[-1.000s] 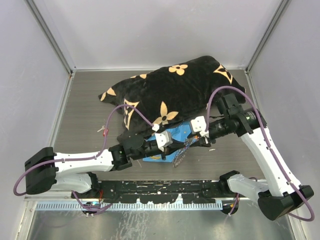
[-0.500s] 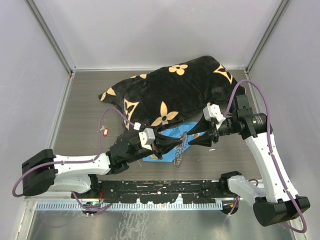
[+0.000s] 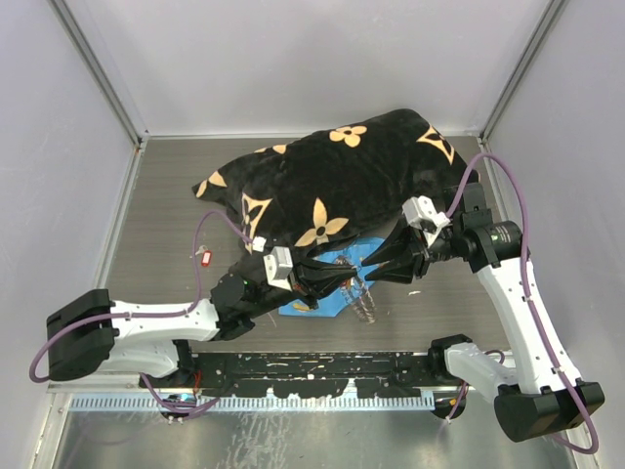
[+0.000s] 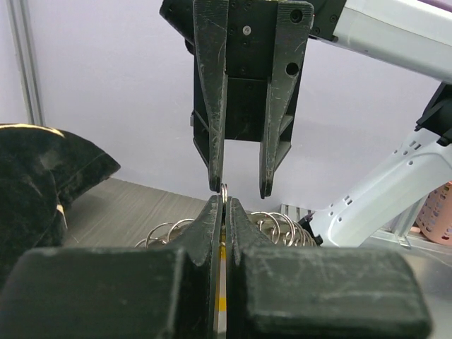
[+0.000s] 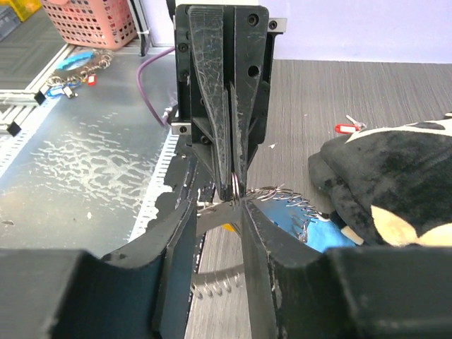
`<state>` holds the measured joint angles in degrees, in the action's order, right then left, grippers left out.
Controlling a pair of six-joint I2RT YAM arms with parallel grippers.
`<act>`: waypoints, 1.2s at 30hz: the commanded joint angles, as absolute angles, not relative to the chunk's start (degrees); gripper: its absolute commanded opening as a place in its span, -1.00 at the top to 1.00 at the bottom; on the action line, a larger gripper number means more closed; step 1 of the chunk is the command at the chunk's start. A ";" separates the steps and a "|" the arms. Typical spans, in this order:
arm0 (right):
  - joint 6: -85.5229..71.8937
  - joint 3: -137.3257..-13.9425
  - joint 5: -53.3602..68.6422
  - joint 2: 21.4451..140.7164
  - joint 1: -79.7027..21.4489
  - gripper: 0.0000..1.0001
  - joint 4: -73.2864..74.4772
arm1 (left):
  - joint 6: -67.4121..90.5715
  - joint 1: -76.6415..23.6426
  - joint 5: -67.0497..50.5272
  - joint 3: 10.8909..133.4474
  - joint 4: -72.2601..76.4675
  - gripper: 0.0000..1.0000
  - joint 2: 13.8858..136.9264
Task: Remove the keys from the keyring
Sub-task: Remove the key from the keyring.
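Note:
The keyring [image 3: 363,305] is a chain of small silver loops drooping below where both grippers meet over a blue cloth [image 3: 327,264]. My left gripper [image 3: 344,283] [image 4: 224,201] is shut on one thin loop, and more loops [image 4: 279,220] fan out behind its fingers. My right gripper [image 3: 371,266] [image 5: 217,206] faces it tip to tip. Its fingers [image 4: 212,106] stand partly apart with nothing between them; a key's yellow head [image 5: 227,227] shows just below. A red-headed key [image 3: 205,258] lies alone on the table to the left.
A black plush cloth with tan flowers [image 3: 332,181] covers the back of the table, close behind both grippers. Grey walls enclose three sides. Beyond the table's near edge stand a pink basket [image 5: 92,21] and another bunch of keys [image 5: 78,67].
The right gripper rose together with the left gripper, staying close to its tips. The left gripper stayed shut on its loop; the hanging chain swung right.

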<state>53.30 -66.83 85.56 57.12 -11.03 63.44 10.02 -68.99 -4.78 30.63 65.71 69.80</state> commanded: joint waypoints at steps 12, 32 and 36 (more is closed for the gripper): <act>51.16 -64.99 89.91 57.38 -10.78 0.42 59.87 | 11.98 -69.04 -5.80 34.54 74.78 1.00 71.41; 51.38 -66.47 85.99 57.26 -10.85 0.99 60.55 | 12.36 -68.96 -5.07 33.06 71.23 0.56 68.70; 57.73 -69.02 77.91 57.49 -11.11 0.98 65.42 | 9.35 -68.91 -5.71 31.58 58.58 0.27 61.21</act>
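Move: My left hand already pinches the small metal ring at its fingertips, about 1 cm to the right of the hand. From my right hand, that ring is roughly 2 cm to the left and 1 cm ahead, at about the same height, just at the mouth of its partly open fingers. From the right hand too, the yellow-tagged key hangs some 4 cm below and 2 cm left. The keyring's coiled loop hangs about 2 cm back, 1 cm left and 6 cm down. I ease the ring scarcely 1 cm to the right with my left hand, into my right fingers, and hold it there while the right hand stays nearly in place and shuts on it. Once the right has its pinch, my left fingers open, let go and start up and back to the left by about 1 cm. The right hand, still gripping, sinks about 1 cm. ##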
